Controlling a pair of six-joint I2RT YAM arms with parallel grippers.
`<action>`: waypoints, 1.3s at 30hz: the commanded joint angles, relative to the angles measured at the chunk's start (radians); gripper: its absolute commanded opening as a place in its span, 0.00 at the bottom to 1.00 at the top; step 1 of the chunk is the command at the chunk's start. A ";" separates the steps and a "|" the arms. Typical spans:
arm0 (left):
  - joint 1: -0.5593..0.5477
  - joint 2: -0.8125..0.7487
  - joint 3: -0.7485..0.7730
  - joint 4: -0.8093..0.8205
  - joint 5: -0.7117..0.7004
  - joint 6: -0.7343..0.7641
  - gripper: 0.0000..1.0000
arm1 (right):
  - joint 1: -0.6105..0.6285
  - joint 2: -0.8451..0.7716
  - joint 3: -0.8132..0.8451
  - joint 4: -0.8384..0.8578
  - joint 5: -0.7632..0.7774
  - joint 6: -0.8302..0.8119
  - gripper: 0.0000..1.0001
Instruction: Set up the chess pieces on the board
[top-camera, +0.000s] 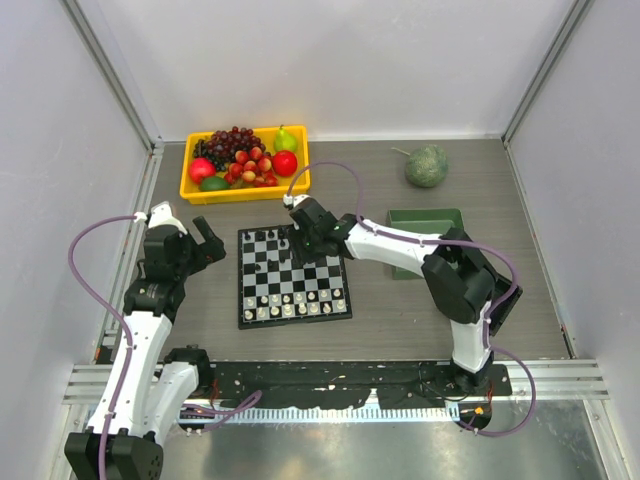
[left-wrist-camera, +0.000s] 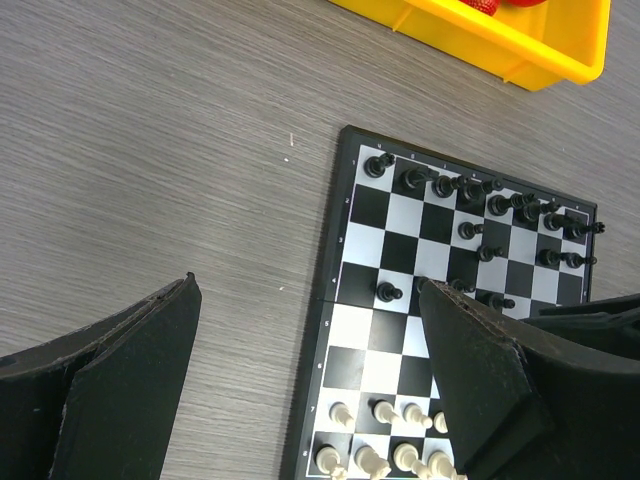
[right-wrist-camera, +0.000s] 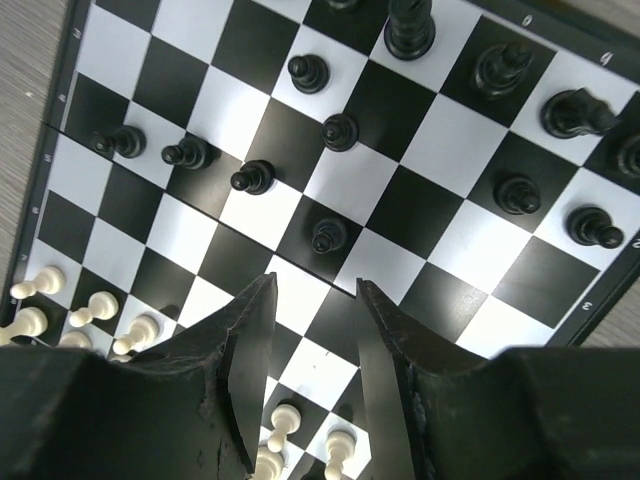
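The board (top-camera: 293, 322) lies between my arms, its black and white squares plain in the right wrist view (right-wrist-camera: 430, 210). Black chess pieces (top-camera: 262, 240) stand scattered over its far rows, and white chess pieces (top-camera: 295, 303) fill its two near rows. My right gripper (top-camera: 303, 248) hovers over the far right part of the board. It is open (right-wrist-camera: 316, 285) with nothing between its fingers, and a black pawn (right-wrist-camera: 328, 236) stands just beyond its tips. My left gripper (top-camera: 208, 240) hangs wide open (left-wrist-camera: 307, 290) over the table at the board's left edge (left-wrist-camera: 372, 206), holding nothing.
A yellow tray (top-camera: 240, 192) of fruit stands behind the board, and its corner shows in the left wrist view (left-wrist-camera: 480, 50). A green tray (top-camera: 420, 220) lies right of the board, partly under my right arm. A round green fruit (top-camera: 426, 166) sits at the back right. Walls close in both sides.
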 joint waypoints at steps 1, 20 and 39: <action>0.010 -0.009 0.013 0.018 0.004 0.010 0.99 | 0.008 0.020 0.046 0.009 -0.009 0.010 0.44; 0.012 0.003 0.016 0.025 0.010 0.011 0.99 | 0.011 0.086 0.097 0.003 0.013 0.005 0.36; 0.013 -0.008 0.003 0.022 0.002 0.016 0.99 | 0.011 0.112 0.117 0.001 0.019 0.001 0.22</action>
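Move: The black pawn it goes for stands about 1 cm ahead, 1 cm left and 3 cm below the right fingertips. A second pawn is roughly 4 cm beyond that one and 2 cm to its left; a third lies about 2 cm ahead and 5 cm left of the hand. From the idle left hand, the target pawn is some 5 cm ahead, 21 cm right and 12 cm lower. The right hand sinks about 3 cm and edges 1 cm left, its part-open fingers closing around the black pawn's head. ##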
